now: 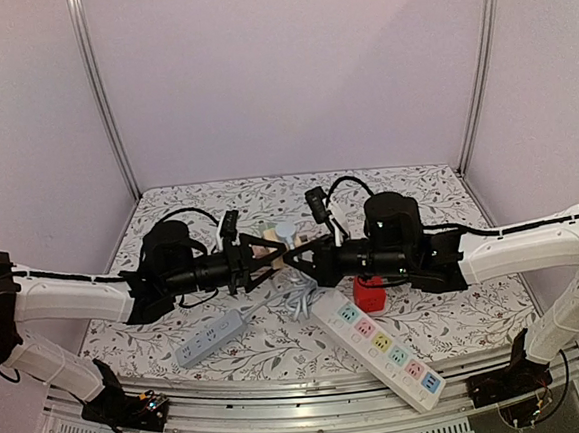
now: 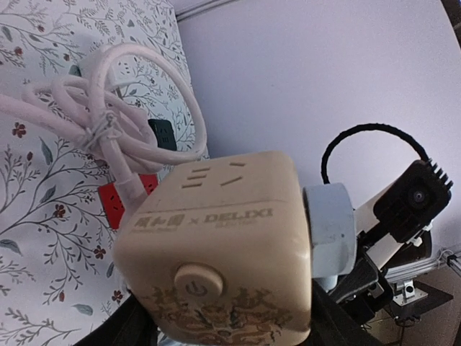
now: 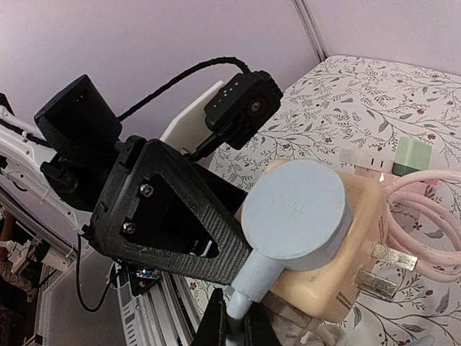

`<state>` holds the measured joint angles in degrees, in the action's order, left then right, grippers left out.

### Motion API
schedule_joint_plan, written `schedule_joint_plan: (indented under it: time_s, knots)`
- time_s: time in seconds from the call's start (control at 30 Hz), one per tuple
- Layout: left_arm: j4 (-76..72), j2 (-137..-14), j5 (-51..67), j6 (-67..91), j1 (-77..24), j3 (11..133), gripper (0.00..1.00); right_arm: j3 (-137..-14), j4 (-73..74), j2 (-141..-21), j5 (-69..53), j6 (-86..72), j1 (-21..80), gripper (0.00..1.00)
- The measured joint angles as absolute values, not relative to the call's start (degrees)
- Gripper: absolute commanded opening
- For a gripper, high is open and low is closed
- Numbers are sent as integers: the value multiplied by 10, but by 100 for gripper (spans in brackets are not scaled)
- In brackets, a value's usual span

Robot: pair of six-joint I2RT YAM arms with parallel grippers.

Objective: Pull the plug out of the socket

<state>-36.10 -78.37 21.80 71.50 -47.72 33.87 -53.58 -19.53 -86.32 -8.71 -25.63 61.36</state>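
A beige cube socket (image 1: 265,246) hangs above the table between the two arms. My left gripper (image 1: 260,255) is shut on it. In the left wrist view the cube (image 2: 223,245) fills the space between the dark fingers (image 2: 119,333). A round grey-blue plug (image 2: 330,227) sits flush against its right face. In the right wrist view the plug (image 3: 295,213) lies flat on the cube (image 3: 353,277). Its stem runs down into my right gripper (image 3: 241,324), which is shut on it. The left gripper's black finger (image 3: 180,223) presses the cube's far side.
A coiled pale pink cable (image 2: 122,122) lies on the table. Below the grippers lie a long white power strip (image 1: 385,344) with coloured sockets, a grey strip (image 1: 211,338) and a red block (image 1: 369,292). Metal frame rails line the near edge.
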Motion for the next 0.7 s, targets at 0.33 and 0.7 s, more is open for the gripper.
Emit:
schedule_joint_plan:
  time_s: [0.33, 0.7]
  knots:
    - [-195, -747, 177, 644, -484, 388, 34, -528, -200, -863, -74, -267, 615, 36]
    - [133, -764, 95, 481, -485, 507, 23, -535, -204, -864, -1, -289, 614, 66]
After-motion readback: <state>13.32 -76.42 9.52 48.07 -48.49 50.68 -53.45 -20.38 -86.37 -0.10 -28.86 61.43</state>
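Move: Pinched in the right fingers is the neck of the plug, whose pale head sits some 2 cm forward, 2 cm left and 3 cm above the right hand, and some 4 cm right of and 3 cm above the left hand. The long white power strip's middle lies about 13 cm back, 16 cm right and 20 cm below the right hand; the red cube is level with that hand, roughly 16 cm right and 19 cm down. Opening wide, the right fingers let go of the plug's neck while that hand eases about 2 cm forward and swings slightly clockwise. The left hand keeps its grip on the beige socket and carries it away, down about 4.5 cm and left some 3.5 cm, tipping its fingers downward by roughly 35 degrees. ##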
